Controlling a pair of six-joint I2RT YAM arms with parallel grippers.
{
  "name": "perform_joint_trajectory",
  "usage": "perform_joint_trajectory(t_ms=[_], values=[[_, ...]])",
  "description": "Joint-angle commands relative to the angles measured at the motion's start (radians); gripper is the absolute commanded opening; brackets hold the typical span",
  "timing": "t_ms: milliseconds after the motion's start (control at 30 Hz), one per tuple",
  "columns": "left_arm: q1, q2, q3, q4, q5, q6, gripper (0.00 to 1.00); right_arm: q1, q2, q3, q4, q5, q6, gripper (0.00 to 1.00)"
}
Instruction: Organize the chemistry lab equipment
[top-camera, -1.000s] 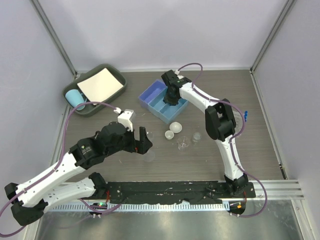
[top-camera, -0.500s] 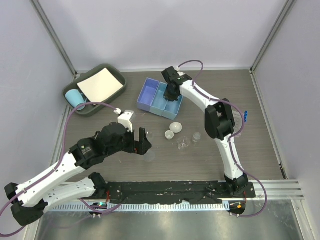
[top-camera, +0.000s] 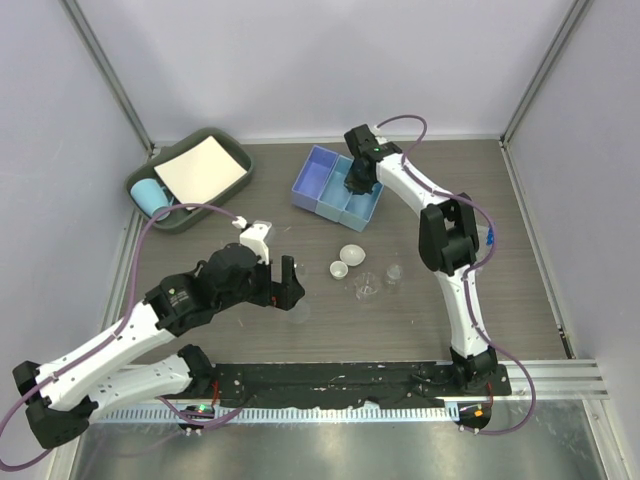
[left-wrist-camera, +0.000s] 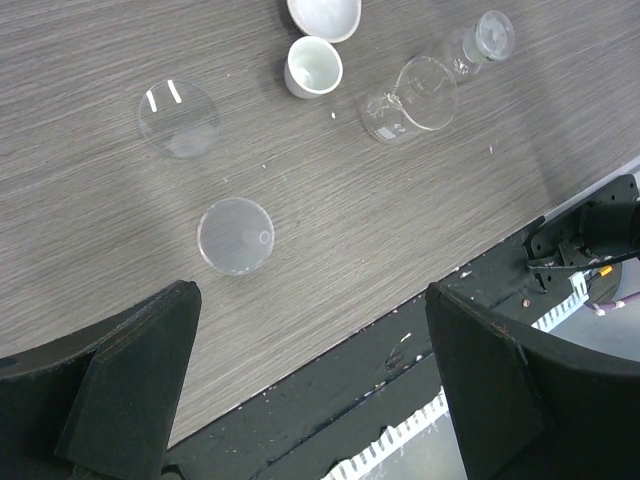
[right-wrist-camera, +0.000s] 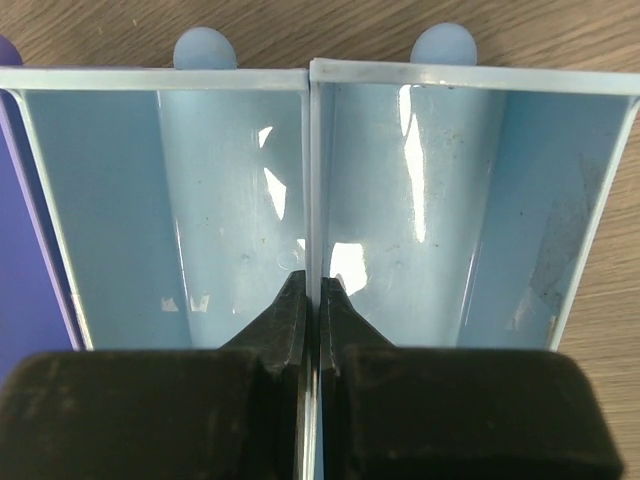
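My right gripper (top-camera: 358, 184) (right-wrist-camera: 313, 281) is shut on the thin middle wall (right-wrist-camera: 313, 170) of the light-blue divided box (top-camera: 330, 187) at the back centre. Small labware lies mid-table: two whitish dishes (top-camera: 352, 253) (top-camera: 339, 269), a tiny clear beaker (top-camera: 365, 287) standing upright and a small flask (top-camera: 393, 273). In the left wrist view I see two flat clear round dishes (left-wrist-camera: 178, 117) (left-wrist-camera: 236, 236), the white dishes (left-wrist-camera: 313, 66), the beaker (left-wrist-camera: 410, 98) and the flask (left-wrist-camera: 478, 38). My left gripper (top-camera: 287, 283) (left-wrist-camera: 308, 292) hovers open over the left-middle of the table, holding nothing. Blue-capped tubes (top-camera: 492, 233) peek out behind the right arm.
A grey tray (top-camera: 222, 140) at the back left holds a white sheet (top-camera: 200, 168) and a light-blue cup (top-camera: 150, 195). The black mounting rail (top-camera: 350, 382) runs along the near edge. Booth walls close in on both sides.
The right jaws have closed on the box's divider. The box has swung and shifted back and to the right with the right gripper. The left arm has barely moved.
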Motion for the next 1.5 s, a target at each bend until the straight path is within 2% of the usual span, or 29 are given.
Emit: perform_joint_trajectory(t_ms=[0, 100, 333, 367, 400, 467, 500, 633, 1000, 1167, 1467], values=[[0.007, -0.001, 0.019, -0.006, -0.002, 0.003, 1.00, -0.004, 0.041, 0.030, -0.046, -0.001, -0.060, 0.01], [0.007, -0.004, 0.030, -0.012, -0.014, 0.001, 1.00, -0.009, 0.016, -0.021, -0.052, 0.051, -0.109, 0.01], [0.005, -0.004, 0.015, -0.003, -0.008, -0.020, 1.00, -0.010, -0.077, -0.197, 0.003, 0.050, -0.139, 0.01], [0.007, -0.002, 0.013, -0.003, -0.005, -0.029, 1.00, -0.012, -0.091, -0.221, 0.032, 0.050, -0.133, 0.04], [0.007, -0.007, 0.012, -0.007, -0.002, -0.034, 1.00, -0.011, -0.122, -0.243, 0.046, 0.051, -0.125, 0.12], [0.007, -0.015, 0.007, -0.006, -0.002, -0.041, 1.00, -0.012, -0.142, -0.287, 0.075, 0.053, -0.122, 0.19], [0.007, -0.024, 0.003, -0.006, -0.005, -0.049, 1.00, -0.011, -0.150, -0.292, 0.076, 0.056, -0.123, 0.34], [0.007, -0.036, -0.008, -0.007, -0.014, -0.061, 1.00, -0.010, -0.192, -0.277, 0.061, 0.056, -0.134, 0.50], [0.005, -0.041, 0.007, -0.026, -0.040, -0.046, 1.00, -0.011, -0.439, -0.243, -0.029, 0.088, -0.247, 0.57], [0.007, -0.038, 0.016, -0.015, -0.027, -0.034, 1.00, 0.003, -0.591, -0.312, -0.108, 0.070, -0.405, 0.57], [0.005, -0.042, 0.023, -0.017, 0.033, 0.006, 1.00, 0.069, -0.765, -0.507, -0.301, 0.226, -0.530, 0.67]])
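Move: At the right hand, the shut fingers already pinch the divider between the blue box's two light-blue compartments; the box's middle is about 4 cm left, level fore and aft, and 3 cm below. The white bowl is some 16 cm back and 1 cm left, the small cup 20 cm back and 4 cm left, the white rack about 16 cm back and 25 cm right, all about 5 cm lower. From the left hand, the box is roughly 33 cm ahead, 12 cm right and 17 cm below. Drawing the blue box by its divider, the right hand goes right and then back, about 4 cm each way, towards the bowl, sinking slightly and turning a few degrees counter-clockwise. The fingers then open to about half and let go of the divider; the hand rises nearly 20 cm, swinging back and farther right, off the box, with the fingers opening a little more. ##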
